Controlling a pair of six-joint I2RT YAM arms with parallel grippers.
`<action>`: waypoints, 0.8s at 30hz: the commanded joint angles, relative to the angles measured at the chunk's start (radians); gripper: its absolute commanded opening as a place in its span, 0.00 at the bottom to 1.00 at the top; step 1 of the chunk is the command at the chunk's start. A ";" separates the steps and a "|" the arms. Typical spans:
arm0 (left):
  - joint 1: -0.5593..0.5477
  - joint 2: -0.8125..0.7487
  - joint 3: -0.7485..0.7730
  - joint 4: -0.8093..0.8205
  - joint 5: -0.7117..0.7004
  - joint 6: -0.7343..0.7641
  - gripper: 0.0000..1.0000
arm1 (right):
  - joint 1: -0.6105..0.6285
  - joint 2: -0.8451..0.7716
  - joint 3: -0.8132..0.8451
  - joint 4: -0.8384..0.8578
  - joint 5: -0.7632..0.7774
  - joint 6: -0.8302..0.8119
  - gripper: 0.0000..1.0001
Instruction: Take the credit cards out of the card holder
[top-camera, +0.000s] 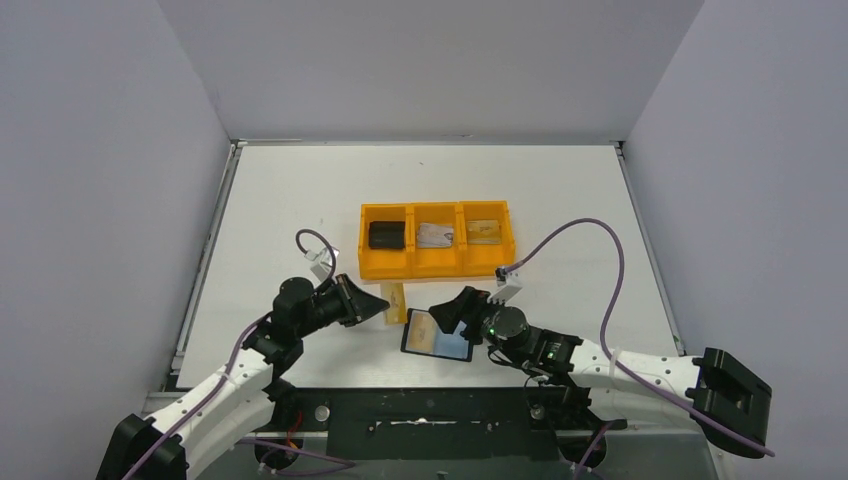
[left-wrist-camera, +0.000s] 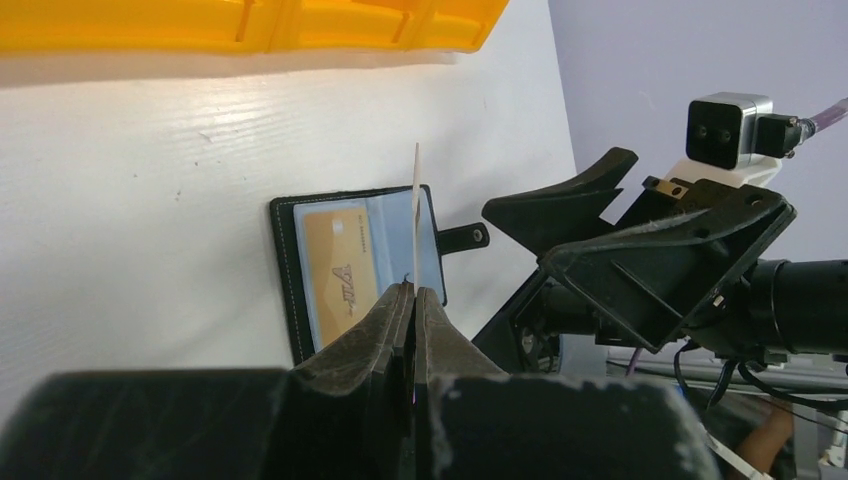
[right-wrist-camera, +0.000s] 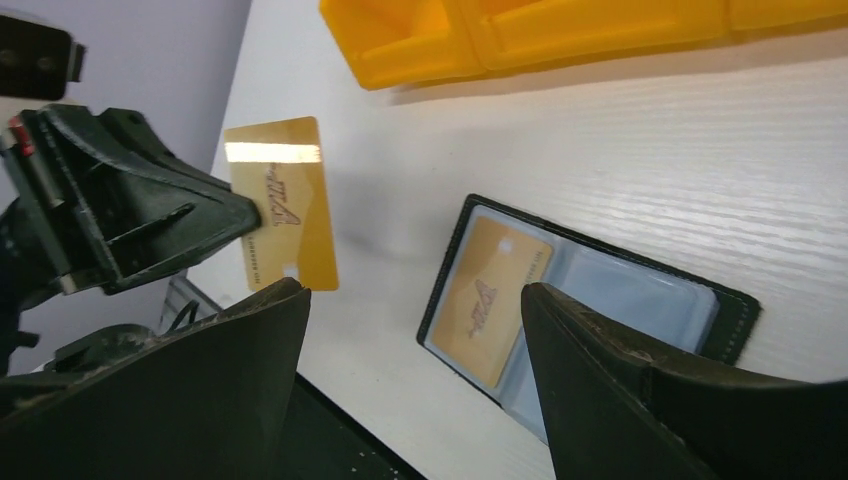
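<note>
The card holder (top-camera: 437, 338) lies open and flat on the white table, blue-grey pockets up. One gold credit card (right-wrist-camera: 489, 296) still sits in its left pocket (left-wrist-camera: 340, 275). Left of the holder, my left gripper (top-camera: 378, 304) is shut on a second gold credit card (top-camera: 396, 302), held clear of the table. That card shows edge-on (left-wrist-camera: 416, 215) in the left wrist view and face-on (right-wrist-camera: 280, 212) in the right wrist view. My right gripper (right-wrist-camera: 412, 292) is open with nothing between its fingers, hovering over the holder's right half (top-camera: 458, 316).
The orange three-compartment tray (top-camera: 436, 266) stands just behind both grippers. It holds a black block (top-camera: 386, 235), a silvery card (top-camera: 435, 235) and a gold card (top-camera: 483, 230). The table's near edge runs just below the holder.
</note>
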 joint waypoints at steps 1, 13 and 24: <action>0.013 -0.002 -0.010 0.193 0.088 -0.045 0.00 | -0.006 -0.002 -0.007 0.207 -0.100 -0.053 0.78; 0.013 0.032 -0.038 0.384 0.224 -0.113 0.00 | -0.101 0.081 0.032 0.365 -0.333 -0.059 0.66; 0.014 0.057 -0.047 0.462 0.265 -0.151 0.00 | -0.111 0.191 0.067 0.503 -0.479 -0.065 0.55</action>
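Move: From the right hand, which is open and empty, the gold credit card in the left fingers is about 10 cm to the left, 2 cm ahead and roughly level. The open card holder lies some 11 cm below the right hand, 1 cm back and 1 cm left; the yellow tray's middle is about 21 cm ahead, 1 cm left and 9 cm down. From the left hand, the right gripper is some 12 cm right and 2 cm back; the card sticks out 2 cm to its right. Leftward and up, about 5 cm and 4 cm, the right hand closes in on the held card, swinging nearly 20 degrees counter-clockwise while its fingers narrow part-way but stay open. The left hand keeps its pinch on the card and lifts it some 5 cm, easing a little right and back towards the right gripper and rolling its left side down. ##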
